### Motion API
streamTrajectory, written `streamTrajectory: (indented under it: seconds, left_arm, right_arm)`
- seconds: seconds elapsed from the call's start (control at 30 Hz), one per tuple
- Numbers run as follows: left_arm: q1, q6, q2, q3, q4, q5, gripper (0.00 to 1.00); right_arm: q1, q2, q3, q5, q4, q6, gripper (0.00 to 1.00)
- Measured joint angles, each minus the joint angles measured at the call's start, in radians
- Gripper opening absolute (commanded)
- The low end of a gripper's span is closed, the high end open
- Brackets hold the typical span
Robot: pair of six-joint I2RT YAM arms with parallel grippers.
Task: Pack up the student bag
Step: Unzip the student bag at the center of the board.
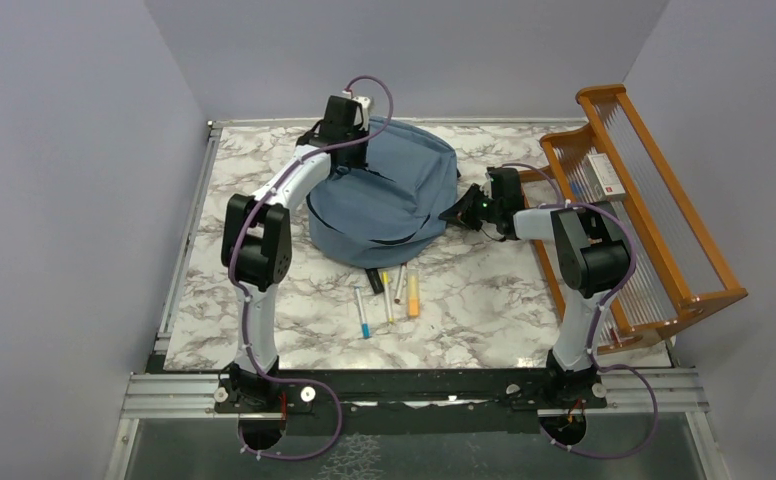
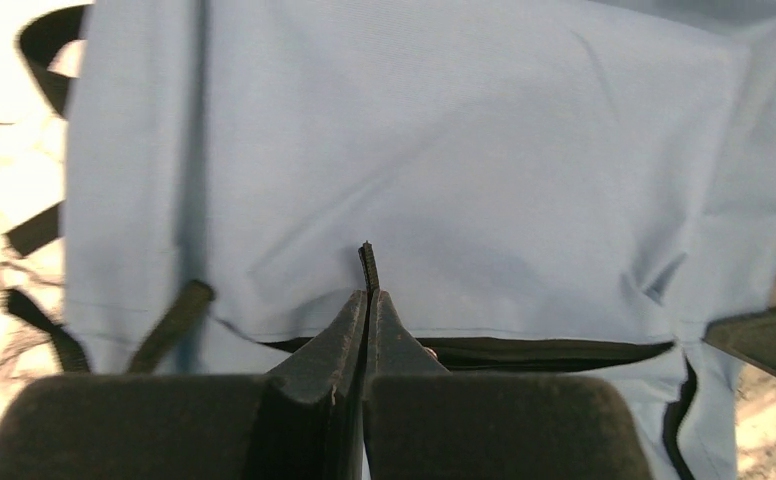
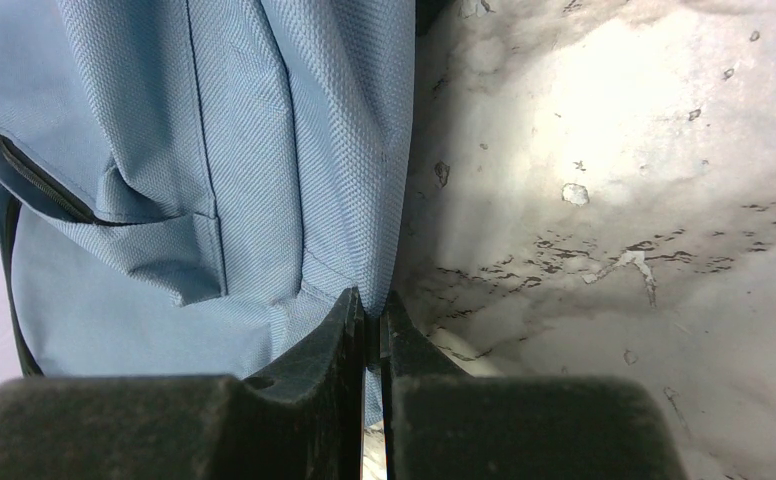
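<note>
The student bag (image 1: 394, 200) is a dusty-blue backpack lying at the back middle of the marble table. My left gripper (image 1: 348, 160) reaches over its far left side. In the left wrist view the left gripper (image 2: 369, 296) is shut on a thin black zipper pull (image 2: 368, 262), with a dark open zipper slit (image 2: 554, 352) running to the right of it. My right gripper (image 1: 462, 209) is at the bag's right edge. In the right wrist view the right gripper (image 3: 373, 305) is shut on a fold of the student bag (image 3: 214, 150) low over the table.
Several pens and markers (image 1: 389, 298) lie on the table in front of the bag, beside a small black item (image 1: 374, 280). An orange wooden rack (image 1: 654, 220) stands along the right edge, holding a white box (image 1: 602, 176). Grey walls enclose the table.
</note>
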Motion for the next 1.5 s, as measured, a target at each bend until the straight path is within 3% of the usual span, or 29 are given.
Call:
streamTrajectory:
  seconds: [0.63, 0.87, 1.1, 1.5]
  left_arm:
    - [0.143, 0.0, -0.012, -0.009, 0.061, 0.018, 0.0]
    - [0.166, -0.028, -0.012, 0.003, 0.087, 0.108, 0.39]
    - [0.187, -0.117, -0.095, -0.063, 0.121, 0.18, 0.48]
    - [0.185, -0.288, -0.613, -0.617, 0.136, -0.005, 0.69]
  right_arm:
    - [0.001, 0.0, 0.0, -0.019, 0.0, -0.001, 0.13]
    - [0.0, -0.008, 0.013, -0.049, -0.015, -0.049, 0.26]
    - [-0.002, -0.069, 0.084, -0.116, -0.108, -0.17, 0.43]
    - [-0.002, -0.18, 0.206, -0.08, -0.293, -0.428, 0.52]
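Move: The left hand already pinches the zipper pull high on the bag; this zip's left end lies roughly 6 cm to its left, 2 cm farther out and 4 cm below. The lower pocket slit is about 16 cm back and 5 cm right of the left hand. The right hand holds the bag's right edge between its fingers, with the zip's left end about 19 cm left, 11 cm ahead and 5 cm above, and the orange marker some 16 cm back and 6 cm left. Still pinching the pull, the left hand draws it about 7 cm left and a little forward along the zip to its left end, pauses, then opens and lets go, lifting and swinging some 14 cm back towards its base and farther left while turning counter-clockwise. The right hand first keeps its hold on the bag's edge as an anchor, then opens and comes straight up some 10 cm, its fingers tipping up by about 20 degrees. ##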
